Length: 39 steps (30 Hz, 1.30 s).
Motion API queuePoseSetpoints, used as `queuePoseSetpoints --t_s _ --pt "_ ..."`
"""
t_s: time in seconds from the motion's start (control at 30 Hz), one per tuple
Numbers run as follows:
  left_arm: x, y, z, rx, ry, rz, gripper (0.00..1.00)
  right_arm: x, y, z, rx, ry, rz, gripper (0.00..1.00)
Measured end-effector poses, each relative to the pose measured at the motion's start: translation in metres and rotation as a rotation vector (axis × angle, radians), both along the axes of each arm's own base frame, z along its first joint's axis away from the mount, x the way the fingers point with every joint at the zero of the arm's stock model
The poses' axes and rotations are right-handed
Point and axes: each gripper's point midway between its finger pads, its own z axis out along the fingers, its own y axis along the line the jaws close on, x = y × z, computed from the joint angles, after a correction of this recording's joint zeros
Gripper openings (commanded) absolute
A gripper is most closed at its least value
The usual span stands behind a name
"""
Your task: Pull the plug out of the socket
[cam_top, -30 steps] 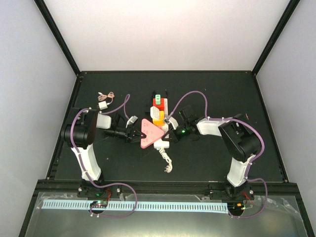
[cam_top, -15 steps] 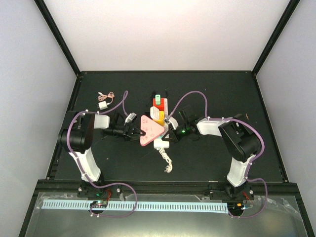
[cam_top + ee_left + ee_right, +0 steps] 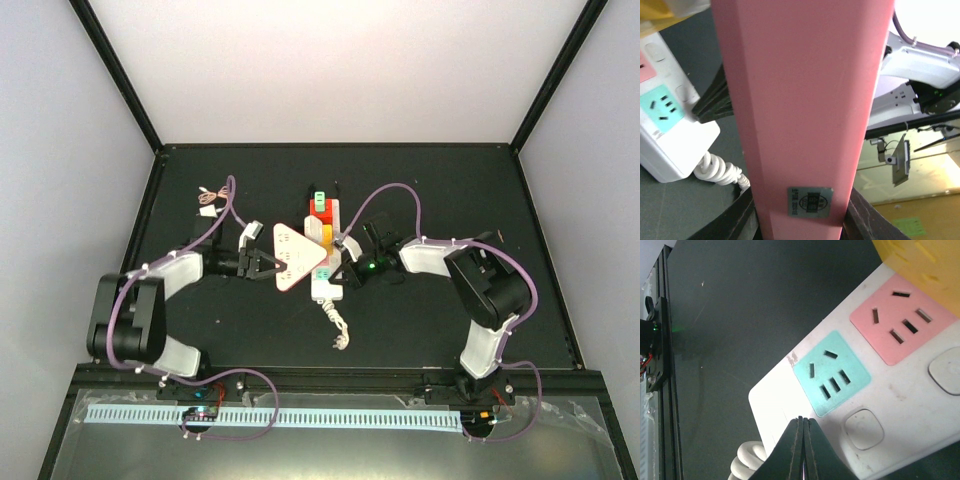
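Note:
The socket (image 3: 329, 289) is a long white power strip at the table's middle, with a coiled white cord (image 3: 339, 327) at its near end. My left gripper (image 3: 262, 265) is shut on a pink triangular plug (image 3: 297, 257) and holds it tilted, just left of the strip and clear of its outlets. In the left wrist view the plug (image 3: 800, 100) fills the middle and the strip (image 3: 670, 125) lies to the left. My right gripper (image 3: 801, 422) is shut and empty, its tips on the strip's end (image 3: 775, 405) beside a bare teal outlet (image 3: 832, 372).
Green (image 3: 320, 199), red (image 3: 318, 217) and yellow (image 3: 321, 238) plugs sit in the strip's far outlets. A bare pink outlet (image 3: 900, 325) lies beside the teal one. A small white charger with a thin cable (image 3: 210, 201) lies at the back left.
My left arm has risen, carrying the pink plug up, off the strip, with its pale, slotted outlet face showing. The right gripper has not moved.

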Motion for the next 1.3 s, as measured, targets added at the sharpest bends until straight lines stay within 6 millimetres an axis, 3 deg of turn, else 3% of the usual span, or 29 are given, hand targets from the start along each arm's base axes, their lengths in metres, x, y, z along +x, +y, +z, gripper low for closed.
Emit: queuePoseSetpoints --t_s 0.17,0.3,0.63,1.03,1.3 --pt "-0.01 0.002 0.026 0.023 -0.139 0.033 0.02 0.002 -0.003 0.002 -0.018 -0.015 -0.013 0.05" --pt "-0.007 0.005 0.042 0.036 -0.202 0.062 0.02 0.003 -0.006 0.005 -0.035 -0.028 -0.025 0.06" --pt "0.04 0.017 0.071 0.132 -0.304 0.187 0.02 0.009 -0.008 0.027 -0.02 -0.104 -0.032 0.06" --pt "0.152 0.051 0.049 0.325 -0.229 0.523 0.02 0.015 -0.012 0.041 -0.003 -0.141 -0.05 0.07" --pt "0.211 0.065 0.035 0.369 -0.17 0.645 0.01 0.016 -0.012 0.043 0.001 -0.145 -0.051 0.08"
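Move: The left hand already holds the pink triangular plug. Open table by the white charger lies about 21 cm ahead of that hand, 20 cm left and 14 cm below. The pink cable is some 4 cm beyond the charger. The socket strip's middle is about 8 cm ahead and 10 cm right of the left hand, 13 cm below. From the right hand the charger is about 19 cm ahead, 30 cm left and 3 cm below, the strip's middle 7 cm ahead and 3 cm left. Up first by about 5 cm, then in a quickening sweep forward and a little left, the left hand carries the pink triangular plug some 20 cm away from the socket strip towards the white charger, easing down a little late on. Its fingers keep their grip while swinging counter-clockwise and tipping down. The right hand, nearly shut, rises about 4 cm from the strip's near end. ##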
